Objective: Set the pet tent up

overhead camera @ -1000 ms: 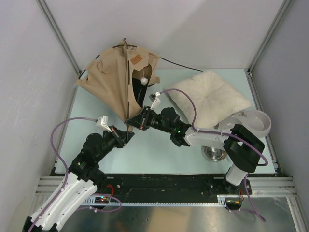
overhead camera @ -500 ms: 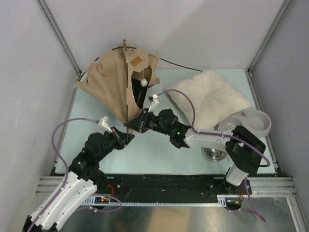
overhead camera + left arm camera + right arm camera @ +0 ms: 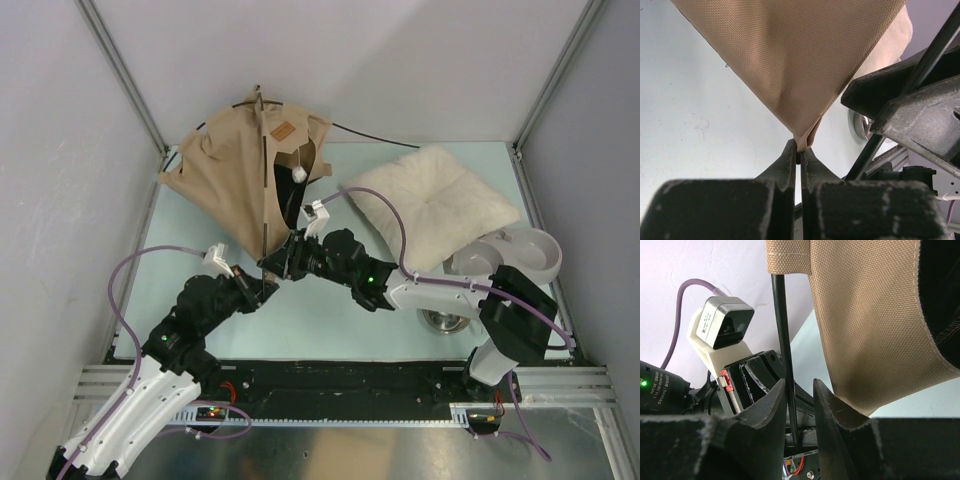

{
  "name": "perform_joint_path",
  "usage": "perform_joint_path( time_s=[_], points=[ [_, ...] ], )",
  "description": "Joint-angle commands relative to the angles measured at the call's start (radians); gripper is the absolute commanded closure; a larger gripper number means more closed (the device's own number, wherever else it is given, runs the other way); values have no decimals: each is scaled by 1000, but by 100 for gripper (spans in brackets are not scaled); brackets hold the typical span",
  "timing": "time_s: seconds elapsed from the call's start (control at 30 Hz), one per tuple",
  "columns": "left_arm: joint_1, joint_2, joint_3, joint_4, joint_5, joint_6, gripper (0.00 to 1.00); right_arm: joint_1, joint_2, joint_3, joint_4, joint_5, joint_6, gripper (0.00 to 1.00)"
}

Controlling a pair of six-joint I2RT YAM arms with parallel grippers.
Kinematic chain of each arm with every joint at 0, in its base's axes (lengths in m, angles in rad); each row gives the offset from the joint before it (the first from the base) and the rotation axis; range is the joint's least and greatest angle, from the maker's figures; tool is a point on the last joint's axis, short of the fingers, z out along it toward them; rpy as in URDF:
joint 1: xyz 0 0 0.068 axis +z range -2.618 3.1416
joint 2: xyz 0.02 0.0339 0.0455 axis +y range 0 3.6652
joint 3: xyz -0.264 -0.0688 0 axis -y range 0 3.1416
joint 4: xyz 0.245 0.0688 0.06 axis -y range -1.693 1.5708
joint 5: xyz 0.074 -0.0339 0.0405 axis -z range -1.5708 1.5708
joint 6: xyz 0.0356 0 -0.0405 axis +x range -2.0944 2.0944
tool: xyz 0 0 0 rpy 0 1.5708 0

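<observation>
The pet tent (image 3: 235, 180) of tan canvas stands half raised at the back left, its white pom-pom (image 3: 299, 173) hanging by the doorway. A thin black pole (image 3: 264, 190) runs down its front seam. My left gripper (image 3: 265, 288) is shut on the tent's lowest fabric corner; in the left wrist view the tips (image 3: 799, 150) pinch that tan point (image 3: 805, 137). My right gripper (image 3: 283, 262) sits just beside it, open. The pole (image 3: 782, 340) passes between its fingers, close to the left one and clear of the right one. Tan fabric (image 3: 865, 315) hangs at the right.
A fluffy cream pillow (image 3: 432, 200) lies right of the tent. A white bowl stand (image 3: 520, 250) and a metal bowl (image 3: 443, 318) sit at the near right, under the right arm. A loose black pole end (image 3: 365, 132) juts out behind the tent.
My right gripper's jaws have parted around the pole. Both grippers and the tent's lower corner have shifted slightly toward the near edge.
</observation>
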Motion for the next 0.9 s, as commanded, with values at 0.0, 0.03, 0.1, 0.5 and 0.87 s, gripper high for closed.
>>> perform_joint_path(
  time_s=[0.0,0.03,0.1,0.5,0.87],
  points=[
    [-26,-18,12,7,158,-42,100,22,23,19,-98,57,-54,69],
    [-26,-17,12,7,157,-42,100,30,24,19,-101,58,-59,69],
    [-26,-14,10,7,155,-39,100,43,26,19,-110,59,-70,72],
    [-25,-8,11,6,146,-27,100,114,30,17,-173,143,-97,86],
    [-24,-23,-48,-9,141,-20,100,79,-30,17,-135,245,-113,100]
  ],
)
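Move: My left hand already pinches the tent's corner. The bare stretch of tent pole I want stands beside it, about 5 cm above, 1 cm ahead and 2 cm right. From my open right hand, whose fingers straddle the pole, that stretch is roughly 2 cm back, 1 cm left and 2 cm lower. From the same hand the sleeve mouth lies about 3 cm ahead, 1 cm left and 6 cm up; the pinched corner is some 3 cm back, 1 cm left and 7 cm below. With my right fingers open around the pole, I slip back and down along it, about 2.5 cm each way and a touch left, away from the sleeve mouth, then shut them on the bare pole lower down, fingertips tipping down slightly. My left hand keeps its pinch on the tent's corner and sinks about 2 cm. ##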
